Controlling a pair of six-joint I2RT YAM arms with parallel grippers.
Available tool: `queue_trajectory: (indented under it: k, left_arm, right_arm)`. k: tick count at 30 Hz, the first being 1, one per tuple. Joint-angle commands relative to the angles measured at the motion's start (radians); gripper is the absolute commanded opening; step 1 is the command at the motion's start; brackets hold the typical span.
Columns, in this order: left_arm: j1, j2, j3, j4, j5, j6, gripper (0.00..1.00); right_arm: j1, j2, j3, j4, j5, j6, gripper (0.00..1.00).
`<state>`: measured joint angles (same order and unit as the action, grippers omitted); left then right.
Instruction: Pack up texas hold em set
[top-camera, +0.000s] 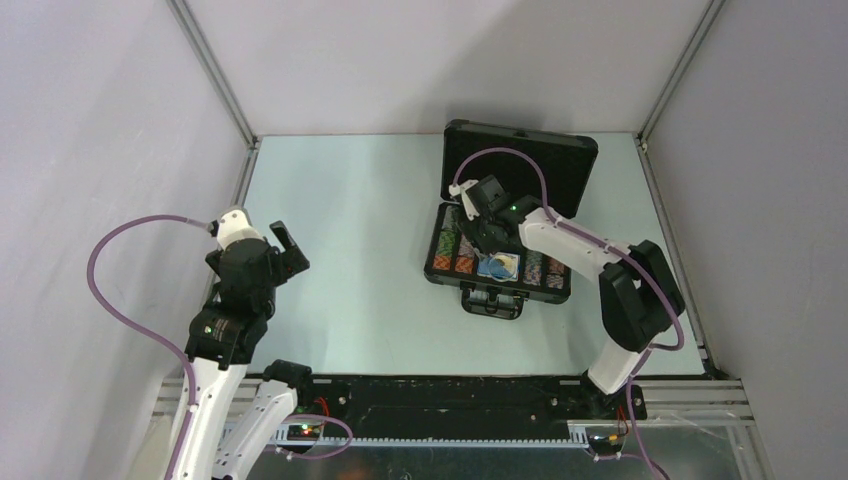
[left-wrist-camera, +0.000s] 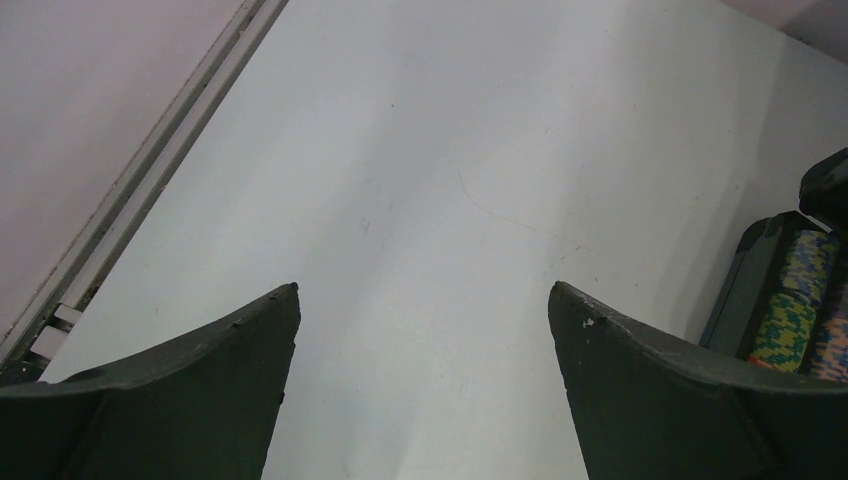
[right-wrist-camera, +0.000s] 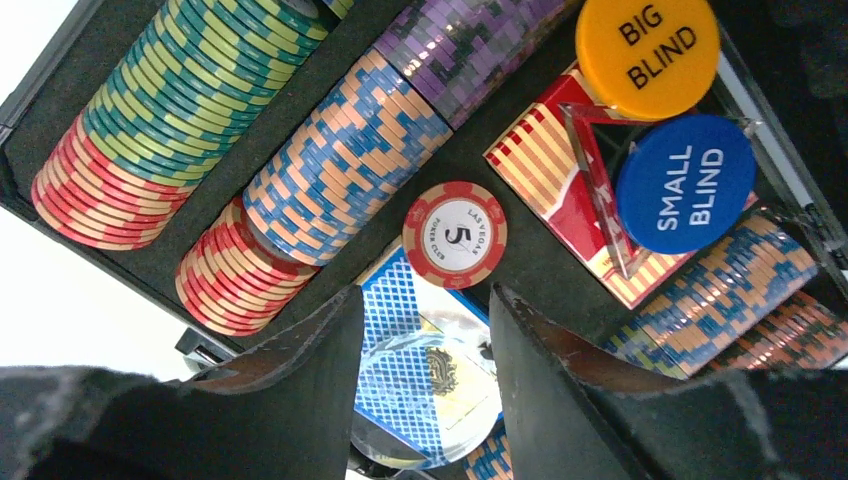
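The black case (top-camera: 432, 262) of the texas hold em set lies open at the back right, its lid (top-camera: 520, 160) propped up behind. My right gripper (top-camera: 490, 245) hangs low over its tray. In the right wrist view the right gripper (right-wrist-camera: 425, 290) has its jaws partly apart above a blue card box (right-wrist-camera: 440, 350) with a clear round disc (right-wrist-camera: 450, 400) on it. A red-white chip marked 5 (right-wrist-camera: 455, 235) lies just past the fingertips. Multicoloured chip rows (right-wrist-camera: 340, 150) fill the slots. A red-white card box (right-wrist-camera: 555, 160) lies beside them. My left gripper (left-wrist-camera: 422, 290) is open over bare table.
A yellow BIG BLIND button (right-wrist-camera: 647, 42) and a blue SMALL BLIND button (right-wrist-camera: 685, 183) rest on the red-white card box. The case handle (top-camera: 493, 300) faces the arms. Grey walls and metal rails (top-camera: 245, 170) border the table. The case edge (left-wrist-camera: 760, 290) shows right of my left gripper.
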<state>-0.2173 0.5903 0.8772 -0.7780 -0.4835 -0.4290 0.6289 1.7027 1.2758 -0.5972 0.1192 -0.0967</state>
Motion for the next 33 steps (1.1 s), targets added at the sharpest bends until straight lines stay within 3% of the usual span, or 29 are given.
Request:
queue_trajectory:
  k: [1, 15, 22, 33]
  left_arm:
    - [0.009, 0.005, 0.013, 0.009, 0.004, -0.010, 0.98]
    - [0.010, 0.006, 0.013, 0.009, 0.002, -0.009, 0.98]
    - [0.009, 0.008, 0.013, 0.008, 0.003, -0.010, 0.98]
    - [0.009, 0.008, 0.013, 0.008, 0.003, -0.010, 0.98]
  right_arm:
    - [-0.001, 0.024, 0.038, 0.003, -0.019, 0.008, 0.52]
    - [-0.002, 0.104, 0.063, 0.003, 0.044, -0.016, 0.46]
    - [-0.005, 0.118, 0.077, 0.007, 0.079, -0.012, 0.37]
    - [-0.018, 0.110, 0.089, 0.023, 0.134, 0.009, 0.06]
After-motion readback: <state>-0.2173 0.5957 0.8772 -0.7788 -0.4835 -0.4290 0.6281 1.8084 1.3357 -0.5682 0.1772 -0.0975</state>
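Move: Just ahead of the right hand, about 2 cm forward, 1 cm left and 2 cm below, the loose red 5 chip lies flat in the case's middle compartment. The blue-orange chip stack stands some 4 cm left of the chip and level with it; the blue card deck lies about 3 cm back and 2 cm right of the hand, the red card box 6 cm ahead and 2 cm right. From the left hand the chip is roughly 12 cm ahead, 39 cm right and 18 cm below. Sinking about 2 cm towards the red 5 chip, the right hand then eases about 2 cm forward, away from the card deck and towards the red card box, hardly tilting. Its fingers close from half open to nearly shut over the near half of the chip, their tips pushing the chip forward. ##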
